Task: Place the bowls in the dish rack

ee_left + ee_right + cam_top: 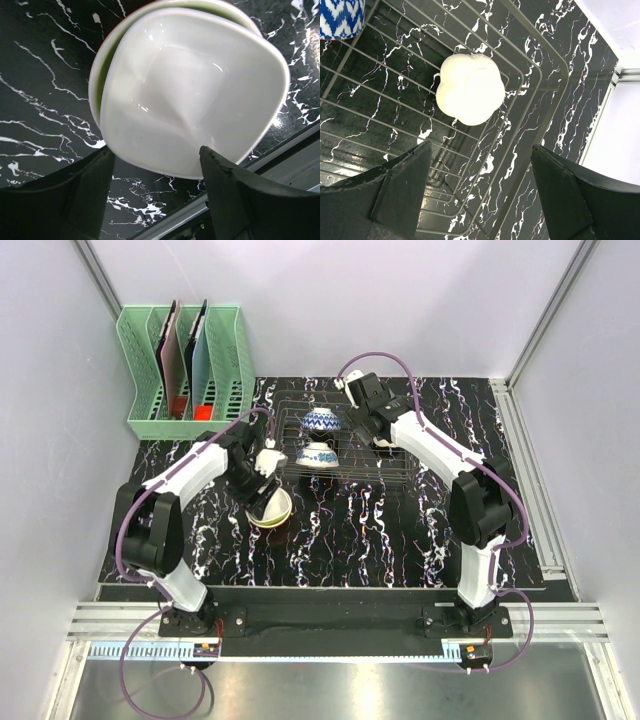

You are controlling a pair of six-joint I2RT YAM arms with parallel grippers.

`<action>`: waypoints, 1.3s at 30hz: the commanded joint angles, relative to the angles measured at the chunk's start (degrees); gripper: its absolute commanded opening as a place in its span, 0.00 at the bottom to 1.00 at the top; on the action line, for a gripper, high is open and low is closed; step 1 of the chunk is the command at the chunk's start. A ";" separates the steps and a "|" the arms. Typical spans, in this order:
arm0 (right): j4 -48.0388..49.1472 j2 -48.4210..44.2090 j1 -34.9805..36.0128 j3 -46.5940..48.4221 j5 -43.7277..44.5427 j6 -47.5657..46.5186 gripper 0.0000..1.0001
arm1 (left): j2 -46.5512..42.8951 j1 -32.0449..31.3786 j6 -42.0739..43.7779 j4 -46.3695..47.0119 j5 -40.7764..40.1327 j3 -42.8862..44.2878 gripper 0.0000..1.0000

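On the black marble tabletop, a white bowl [190, 90] sits nested in a lime green bowl [98, 85], and in the top view this stack [272, 510] lies in front of the rack's left end. My left gripper [157, 152] [263, 478] hangs right over it. Its jaws stand apart, either side of the white bowl's near rim. The dish rack [385, 462] holds two blue-patterned bowls [322, 421] [318, 454]. My right gripper [481, 150] [357, 388] is open and empty above the rack's wires [530, 75]. One blue-patterned bowl [340, 17] shows at that view's corner.
A cream lobed object [470, 95] lies on the rack wires below my right gripper. A mint-green slotted holder [230, 350] with flat boards stands at the back left. Metal rails [530, 470] border the mat on the right and near sides.
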 commanded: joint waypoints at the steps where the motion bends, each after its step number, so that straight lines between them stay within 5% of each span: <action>1: -0.03 -3.99 0.26 -0.26 -0.60 0.61 0.88 | 1.99 0.08 0.01 -1.03 -0.08 2.01 0.65; 11: -0.21 -4.25 0.35 -0.26 -1.12 1.23 0.88 | 5.34 0.17 1.15 -1.03 -1.05 4.73 0.35; 25: -0.73 -4.52 0.35 -0.08 -0.42 1.23 0.88 | 7.19 -6.68 9.15 -0.24 -2.11 13.44 0.25; 33: -0.82 -4.78 0.35 -0.44 -0.86 1.58 0.88 | 5.78 -7.39 9.32 0.99 -3.60 8.61 0.31; 39: -1.09 -4.43 0.44 0.09 -1.21 2.01 0.88 | 4.81 -7.39 8.97 1.96 -4.57 7.29 0.15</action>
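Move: The green bowl, white inside and nested in the red-brown bowl, has its middle some 4 cm to the right of my left hand, about 1 cm farther out and 3 cm below. The red-brown bowl shares that place, about 4 cm down. In the rack, the blue floral bowl is roughly 13 cm ahead and 15 cm to the right, 3 cm down. From my right hand, the green bowl lies about 21 cm back, 24 cm left and 13 cm below. At the left side of the nested bowls, I narrow my left fingers from well open to about a third while dipping 1 cm. Then I swing about 4 cm forward and 4 cm right along to their far rim, turning some 15 degrees clockwise, before easing back and down about a centimetre. My fingers end nearly shut, one tip on either side of the bowls' rims. ##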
